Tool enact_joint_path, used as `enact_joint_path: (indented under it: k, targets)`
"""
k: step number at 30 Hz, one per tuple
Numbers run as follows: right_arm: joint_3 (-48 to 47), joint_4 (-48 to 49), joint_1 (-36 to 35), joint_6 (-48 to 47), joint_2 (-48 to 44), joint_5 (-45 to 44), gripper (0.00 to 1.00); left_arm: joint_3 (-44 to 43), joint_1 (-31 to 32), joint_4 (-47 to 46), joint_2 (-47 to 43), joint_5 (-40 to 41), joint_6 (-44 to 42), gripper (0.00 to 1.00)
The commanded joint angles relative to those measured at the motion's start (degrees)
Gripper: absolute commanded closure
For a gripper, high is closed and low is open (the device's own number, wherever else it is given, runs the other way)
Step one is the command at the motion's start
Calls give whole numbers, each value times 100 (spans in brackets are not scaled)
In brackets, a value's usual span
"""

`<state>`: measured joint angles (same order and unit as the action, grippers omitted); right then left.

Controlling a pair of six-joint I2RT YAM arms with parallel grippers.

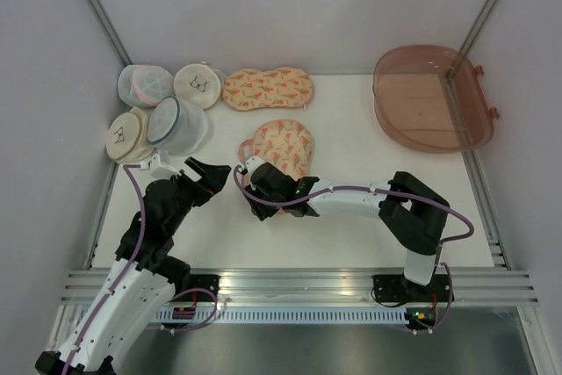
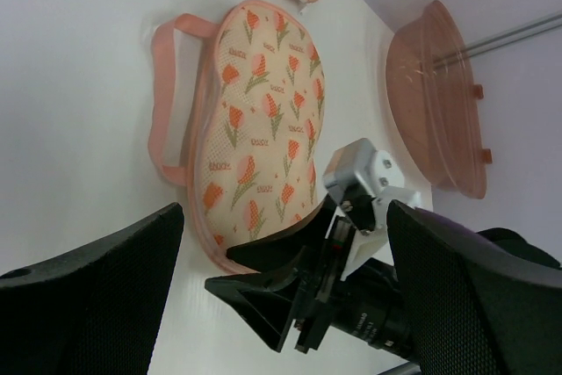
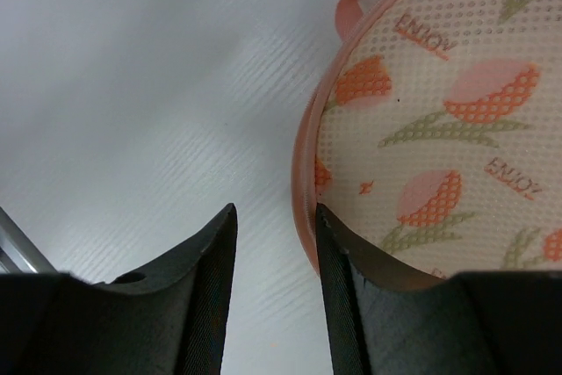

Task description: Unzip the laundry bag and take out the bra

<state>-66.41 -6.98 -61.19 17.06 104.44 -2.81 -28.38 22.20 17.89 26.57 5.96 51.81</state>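
Note:
The peach laundry bag [image 1: 279, 147] with orange flower print lies flat at the table's middle. Its pink strap handle sticks out in a loop along one side. My right gripper [image 1: 241, 170] sits low at the bag's near-left end. Its jaws are open, with bare table between them, and one fingertip [image 3: 338, 243] touches the pink rim of the bag [image 3: 439, 129]. My left gripper [image 1: 215, 175] hovers just left of the right one, wide open and empty, with the bag [image 2: 263, 120] ahead of it. The bra is hidden.
A second peach printed case [image 1: 268, 89] lies at the back. Several round mesh pouches [image 1: 162, 111] crowd the back left corner. A clear pink tray [image 1: 430, 98] stands at the back right. The right gripper [image 2: 290, 305] fills the space between my left fingers.

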Motion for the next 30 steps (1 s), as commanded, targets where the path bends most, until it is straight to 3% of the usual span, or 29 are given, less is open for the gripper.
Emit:
enact_joint_path:
  k: [1,6,18,30]
  targets:
    - [-363,-48,-95,-150,304,-245,56,52,-22,-198,-2,90,31,1]
    - [-522,-189,-113,-212,472,-668,62,87,-22,-181,-55,125,31,1]
    - [-487,-233,-183,-396,120,-984,64,78,-22,-181,-20,72,66,1]
    - [-583,-128,-183,-431,560,-1046,81,61,-22,-102,-134,64,48,0]
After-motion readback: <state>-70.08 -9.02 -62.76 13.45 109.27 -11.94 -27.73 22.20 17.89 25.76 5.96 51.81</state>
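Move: The right hand, half open, has the near-left rim of the tulip laundry bag about 2 cm ahead of its fingers, neither left nor right, and 2 cm lower. From this hand the bag's middle is some 9 cm ahead and 7 cm to the right, its strap loop about 14 cm ahead and 2 cm left, both a few centimetres below. From the idle left hand the rim is about 6 cm right, 2 cm back and 16 cm down. The right hand sinks about 2 cm beside the bag's near-left rim, then eases some 2 cm forward into it while lifting slightly and settling back down, the wrist tilting gradually by about 10 degrees. Its fingers close in two stages, first a little and then, after a pause, to a narrow gap, so that the pink rim ends up between the two fingertips. ##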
